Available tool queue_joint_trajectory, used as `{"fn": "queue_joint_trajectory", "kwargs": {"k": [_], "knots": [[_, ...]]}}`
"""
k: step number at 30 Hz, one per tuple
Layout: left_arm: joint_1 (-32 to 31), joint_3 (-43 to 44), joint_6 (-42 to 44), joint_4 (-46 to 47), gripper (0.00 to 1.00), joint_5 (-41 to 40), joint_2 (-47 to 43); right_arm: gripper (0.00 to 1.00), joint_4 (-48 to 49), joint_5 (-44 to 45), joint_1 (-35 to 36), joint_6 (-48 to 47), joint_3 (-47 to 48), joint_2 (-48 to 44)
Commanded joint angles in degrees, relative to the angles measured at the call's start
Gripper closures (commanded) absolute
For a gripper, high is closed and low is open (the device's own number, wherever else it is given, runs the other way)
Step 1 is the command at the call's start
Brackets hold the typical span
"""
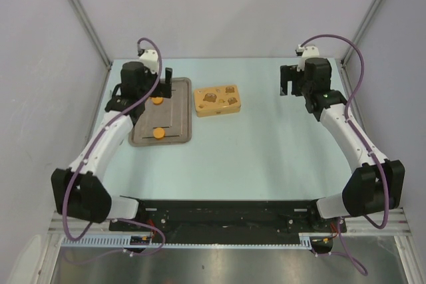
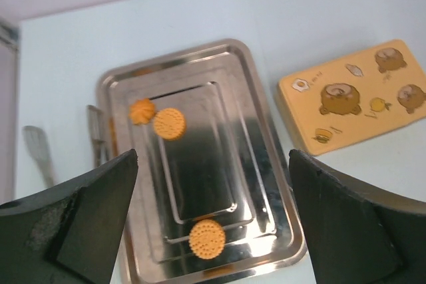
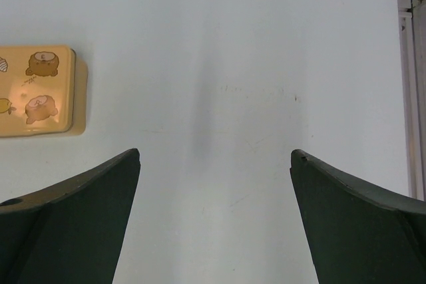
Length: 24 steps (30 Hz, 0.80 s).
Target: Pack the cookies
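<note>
Three orange cookies lie on a shiny metal tray (image 2: 266, 131): a round one (image 2: 169, 124) beside a flower-shaped one (image 2: 141, 111) at the far end, and another round one (image 2: 206, 238) at the near end. From above, two cookies (image 1: 158, 100) (image 1: 158, 133) show on the tray (image 1: 181, 114). My left gripper (image 2: 213, 155) hangs open above the tray with nothing between its fingers; from above it (image 1: 164, 84) is over the tray's far end. My right gripper (image 3: 215, 153) is open over bare table, also seen at the far right (image 1: 287, 82).
A yellow box with bear pictures (image 1: 217, 100) sits closed just right of the tray (image 2: 353, 94), and its edge shows at the left of the right wrist view (image 3: 36, 91). A metal utensil (image 2: 38, 152) lies left of the tray. Grey walls enclose the table.
</note>
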Motion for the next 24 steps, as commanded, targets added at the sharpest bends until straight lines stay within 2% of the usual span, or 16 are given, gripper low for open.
{"fn": "queue_joint_trajectory", "kwargs": {"k": [1,7,16,24], "knots": [[1.3,-4.9,4.0,8.6,0.00,-6.8,-9.3,0.00,4.1,2.2,-0.2,1.8,0.2,-2.7],[1.9,-9.7,3.9,11.7,0.00,-5.7,-15.9,0.00,5.1,2.5,-0.3,1.3,0.2,-5.4],[1.9,-13.3,3.3,16.7,0.00,-3.9,-19.5,0.00,5.1,5.1,-0.1,1.1,-0.7,-9.9],[1.8,-14.8,2.1,17.3,0.00,-2.8,-20.8,0.00,6.8,6.8,1.3,-0.3,-3.4,-13.1]]}}
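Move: The closed cookie box lies about 8 cm ahead of the left hand and some 21 cm to its right, roughly 22 cm below. From that hand the baking tray's middle is about 3 cm ahead and 2 cm right; on it, the nearest cookie sits some 4 cm back and 1 cm right, about 24 cm down. From the right hand the box is about 7 cm ahead and 29 cm left, some 21 cm below. Up, back and outward, both empty hands go on withdrawing from the closed box. The left rises about 6.5 cm over the tray, drawing back and left, mostly early, then nearly settles with its fingers tipped up some 20 degrees; the right starts later, climbing about as far and easing slightly back as its fingertips lift. Both grippers stay wide open and touch nothing. ##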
